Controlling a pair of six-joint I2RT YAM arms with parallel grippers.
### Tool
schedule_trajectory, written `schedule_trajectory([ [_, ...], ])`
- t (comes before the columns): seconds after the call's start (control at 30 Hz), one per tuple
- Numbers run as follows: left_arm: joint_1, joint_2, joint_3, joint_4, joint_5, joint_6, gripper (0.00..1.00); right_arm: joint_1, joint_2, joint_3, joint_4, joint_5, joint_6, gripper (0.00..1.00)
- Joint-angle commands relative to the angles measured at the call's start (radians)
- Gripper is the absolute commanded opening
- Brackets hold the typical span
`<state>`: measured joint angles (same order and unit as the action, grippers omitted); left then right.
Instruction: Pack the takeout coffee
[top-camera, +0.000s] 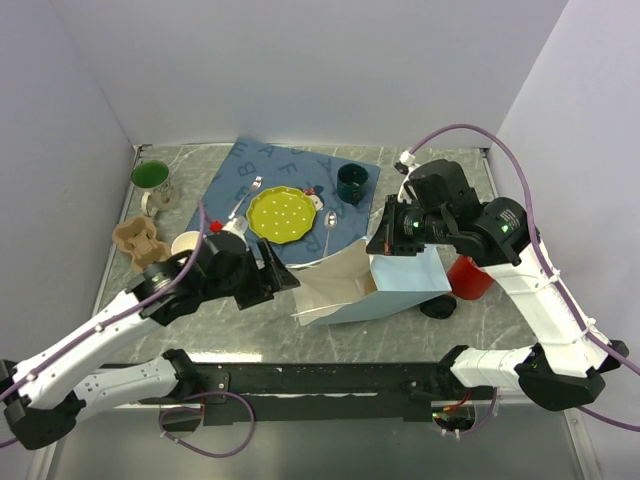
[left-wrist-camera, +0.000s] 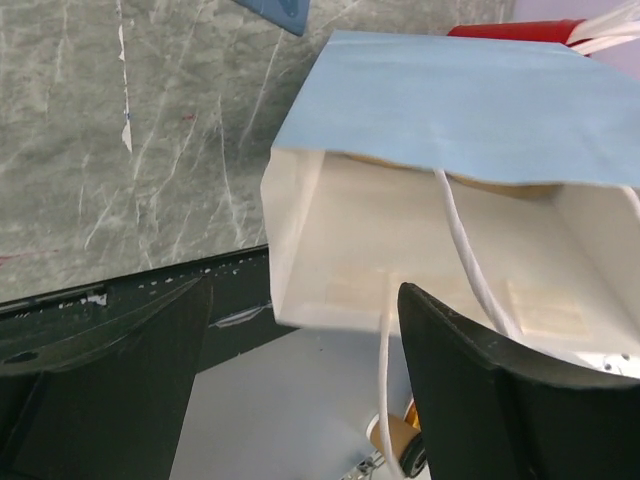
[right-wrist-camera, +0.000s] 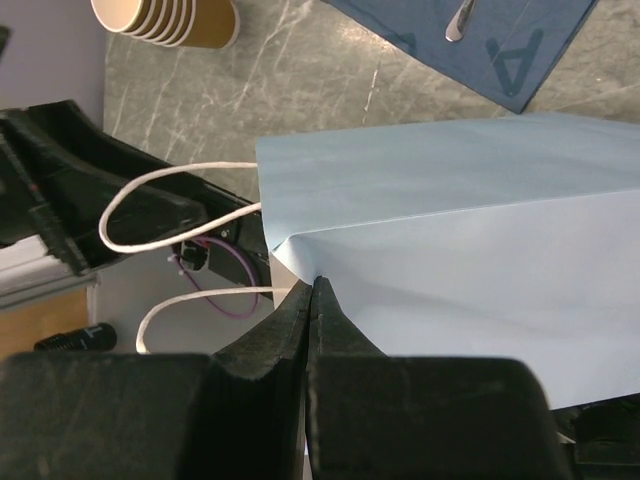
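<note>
A light blue paper bag (top-camera: 395, 285) hangs tilted on its side above the table, its white-lined mouth facing left. My right gripper (right-wrist-camera: 314, 282) is shut on the bag's upper edge (top-camera: 381, 243) and holds it up. In front of the mouth (left-wrist-camera: 400, 260), my left gripper (left-wrist-camera: 300, 300) is open with nothing between its fingers (top-camera: 285, 276). Deep inside the bag, under the upper wall, shows a strip of tan brown (left-wrist-camera: 450, 178). It looks like the bag's cardboard base. The bag's white cord handles (left-wrist-camera: 465, 260) hang across the mouth.
A stack of lidless tan cups (top-camera: 189, 243) and a pulp cup carrier (top-camera: 138, 240) stand at the left, a green mug (top-camera: 152, 178) behind them. On the blue mat (top-camera: 300, 165) are a yellow plate (top-camera: 279, 214), spoons and a dark teal cup (top-camera: 352, 183). A red cup (top-camera: 470, 276) and a small black object (top-camera: 437, 306) sit right of the bag.
</note>
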<state>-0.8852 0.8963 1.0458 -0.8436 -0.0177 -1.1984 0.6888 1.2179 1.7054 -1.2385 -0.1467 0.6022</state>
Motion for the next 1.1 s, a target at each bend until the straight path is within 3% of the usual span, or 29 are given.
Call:
schedule_trajectory([
  [0.0,-0.003,0.059,-0.012,0.089,0.021,0.011,0.81,-0.005,-0.029,0.028,0.048,-0.016,0.022,0.0],
  [0.2,-0.003,0.139,0.025,0.054,0.021,0.045,0.79,-0.005,-0.046,0.002,0.062,-0.024,0.036,0.0],
  [0.33,-0.004,0.145,0.023,0.071,0.021,0.042,0.68,-0.006,-0.057,-0.012,0.068,-0.025,0.041,0.0],
  [0.37,-0.004,0.148,0.028,0.063,0.021,0.042,0.61,-0.008,-0.06,-0.013,0.07,-0.022,0.041,0.0],
  [0.4,-0.003,0.147,0.048,0.049,0.019,0.045,0.43,-0.008,-0.061,-0.016,0.068,-0.018,0.036,0.0],
  [0.5,-0.003,0.15,0.149,-0.044,-0.027,0.045,0.09,-0.017,-0.061,-0.021,0.056,0.001,0.027,0.0],
  [0.53,-0.003,0.161,0.208,-0.087,-0.03,0.045,0.08,-0.021,-0.058,-0.007,0.047,0.006,0.025,0.0],
  [0.6,-0.003,0.223,0.48,-0.248,-0.047,0.037,0.01,-0.032,-0.043,0.028,0.002,0.022,0.018,0.0],
  [0.67,-0.004,0.254,0.591,-0.349,-0.057,0.03,0.01,-0.032,-0.067,-0.008,0.038,0.033,0.027,0.0],
  [0.73,0.009,0.262,0.525,-0.371,-0.007,0.043,0.01,-0.041,-0.104,-0.166,0.091,0.019,0.045,0.0],
  [0.87,0.012,0.294,0.519,-0.41,0.053,0.034,0.01,-0.044,-0.089,-0.137,0.092,0.007,0.041,0.0],
  [1.07,0.052,0.352,0.666,-0.476,0.03,0.108,0.05,-0.083,-0.095,-0.181,0.131,-0.071,0.057,0.0],
])
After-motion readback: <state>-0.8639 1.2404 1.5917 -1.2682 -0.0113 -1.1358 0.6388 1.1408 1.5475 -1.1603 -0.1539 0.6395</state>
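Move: The left hand, open, has the paper bag's left rim just under its fingers, about 1 cm ahead, 2 cm to the right and 5 cm below. The stacked paper cups stand roughly 20 cm ahead and 26 cm left of that hand, some 20 cm lower; the lidded coffee cup is about 12 cm ahead and 35 cm right, also 20 cm below. From the right hand, already holding another corner, that left rim is some 15 cm left, 3 cm back and 12 cm below. The left fingers close on the bag's left rim and pinch it after sinking about 4 cm down, slightly forward and right. The left hand then pulls straight up some 13 cm and eases back down 4 or 5, still shut. The right hand keeps its pinch on the other corner, lowering about 3 cm late on. ##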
